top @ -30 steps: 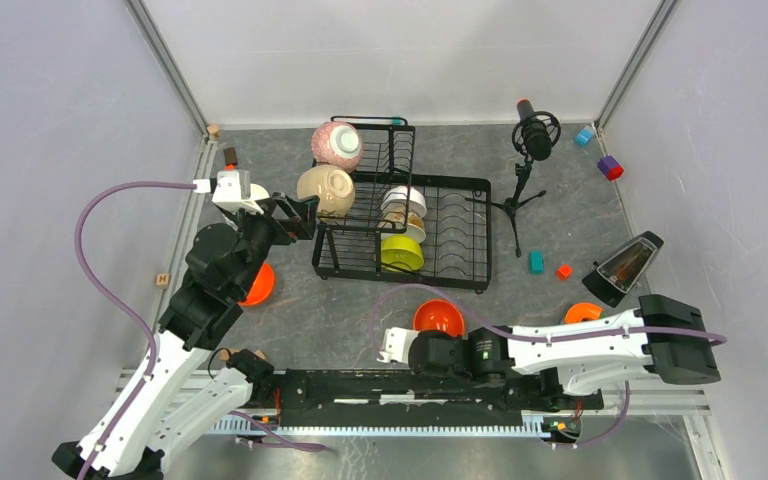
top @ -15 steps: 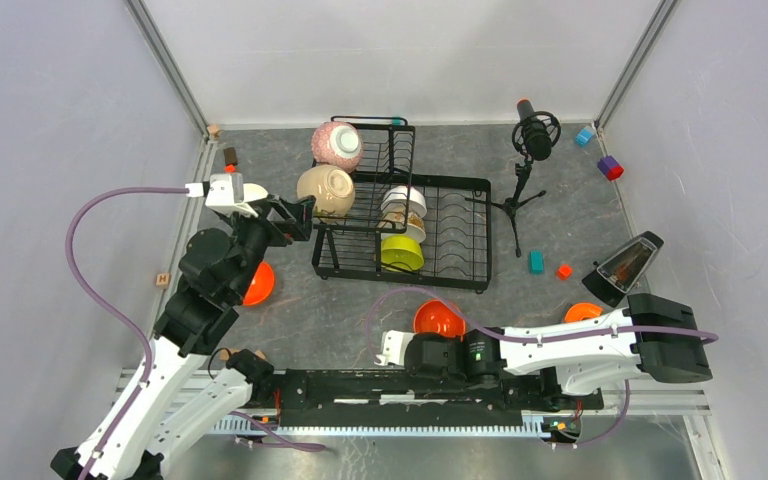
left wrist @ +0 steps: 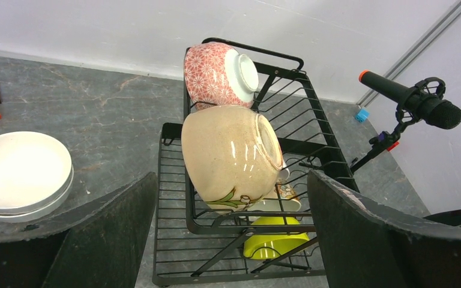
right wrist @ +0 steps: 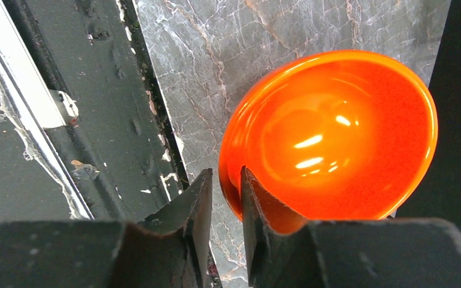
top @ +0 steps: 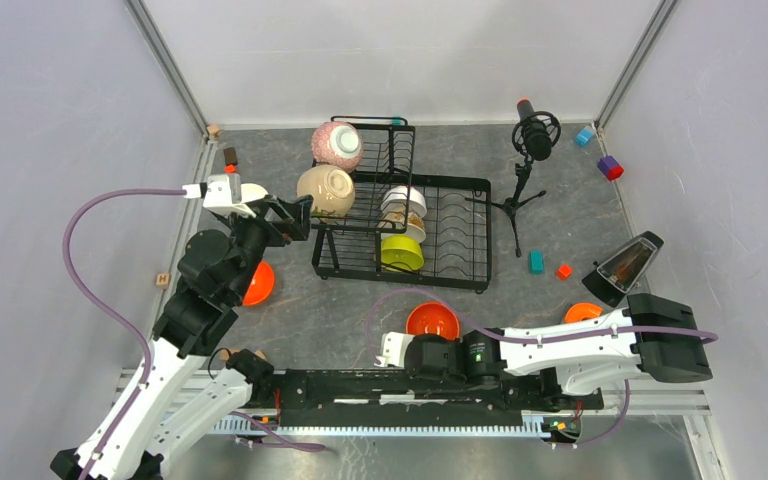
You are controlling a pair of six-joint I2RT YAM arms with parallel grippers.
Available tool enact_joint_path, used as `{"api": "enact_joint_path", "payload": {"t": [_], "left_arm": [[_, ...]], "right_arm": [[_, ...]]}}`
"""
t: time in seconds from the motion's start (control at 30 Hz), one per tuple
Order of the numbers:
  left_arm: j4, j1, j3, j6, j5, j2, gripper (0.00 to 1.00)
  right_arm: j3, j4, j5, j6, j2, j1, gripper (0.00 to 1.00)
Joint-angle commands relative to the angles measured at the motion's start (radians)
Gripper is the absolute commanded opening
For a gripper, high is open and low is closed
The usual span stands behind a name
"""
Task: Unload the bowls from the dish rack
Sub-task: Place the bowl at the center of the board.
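The black wire dish rack [top: 460, 230] stands mid-table. On its upper shelf lie a pink-patterned bowl [top: 337, 143] and a beige bowl [top: 325, 188]. Its lower tray holds white bowls [top: 403, 205] and a lime green bowl [top: 401, 253]. My left gripper [top: 295, 215] is open, just left of the beige bowl [left wrist: 228, 156], which sits between its fingers in the left wrist view; my left gripper [left wrist: 231, 177] holds nothing. My right gripper [top: 425, 340] is slightly open at the near rim of an orange bowl [top: 432, 320], seen close in the right wrist view [right wrist: 336, 138], low over the table.
A second orange bowl [top: 258, 284] lies by the left arm, an orange one [top: 582, 312] at the right. Stacked white bowls [left wrist: 21, 171] sit left of the rack. A microphone tripod [top: 525, 170], a black wedge-shaped object [top: 622, 266] and small coloured blocks [top: 536, 261] stand to the right.
My right gripper has drawn the orange bowl slightly left and toward the near edge. My left gripper has shifted a little left beside the beige bowl, still open.
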Motion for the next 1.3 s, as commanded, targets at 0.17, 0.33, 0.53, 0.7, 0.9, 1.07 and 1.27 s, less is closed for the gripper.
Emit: {"api": "enact_joint_path", "payload": {"t": [0.17, 0.33, 0.53, 0.7, 0.9, 1.07, 1.27], "left_arm": [[0.005, -0.006, 0.018, 0.026, -0.019, -0.010, 1.00], [0.004, -0.005, 0.019, 0.027, -0.019, -0.009, 1.00], [0.001, -0.006, 0.017, 0.027, -0.031, -0.013, 1.00], [-0.025, -0.006, 0.006, 0.027, -0.052, -0.021, 1.00], [-0.051, -0.006, -0.008, 0.011, -0.088, -0.049, 1.00], [-0.143, -0.005, 0.010, -0.155, -0.172, -0.072, 1.00], [-0.231, -0.005, -0.006, -0.104, 0.005, -0.160, 1.00]], "right_arm": [[-0.030, 0.043, -0.034, 0.041, -0.020, 0.008, 0.45], [-0.038, 0.048, -0.040, 0.053, -0.033, 0.009, 0.62], [-0.027, 0.046, -0.054, 0.066, -0.067, 0.013, 0.72], [-0.005, 0.030, -0.065, 0.082, -0.129, 0.015, 0.81], [0.045, 0.017, 0.003, 0.119, -0.247, 0.015, 0.94], [-0.004, 0.133, 0.201, 0.173, -0.364, 0.012, 0.98], [-0.027, 0.256, 0.319, 0.216, -0.458, -0.084, 0.98]]}}
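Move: The orange bowl already sits on the table with its back-right rim at the right fingertips. Its middle lies about 5 cm ahead of the right hand, 3 cm to the left and 2 cm lower. The green bowl in the rack is some 22 cm ahead and 9 cm left; the dish rack's middle is about 28 cm ahead and 9 cm left. From the left hand the orange bowl lies roughly 14 cm back, 30 cm right and 32 cm below. The right fingers let go of the orange bowl's rim, spreading from a narrow gap to wide open while the hand eases about 1 cm back and slightly down. Then it climbs clear, some 12 cm above its start and swinging forward late, as the fingers tip up towards the left by some 35 degrees. Late on, the open left hand draws off from the rack, about 3 cm back and 3 cm left, sinking slightly. ##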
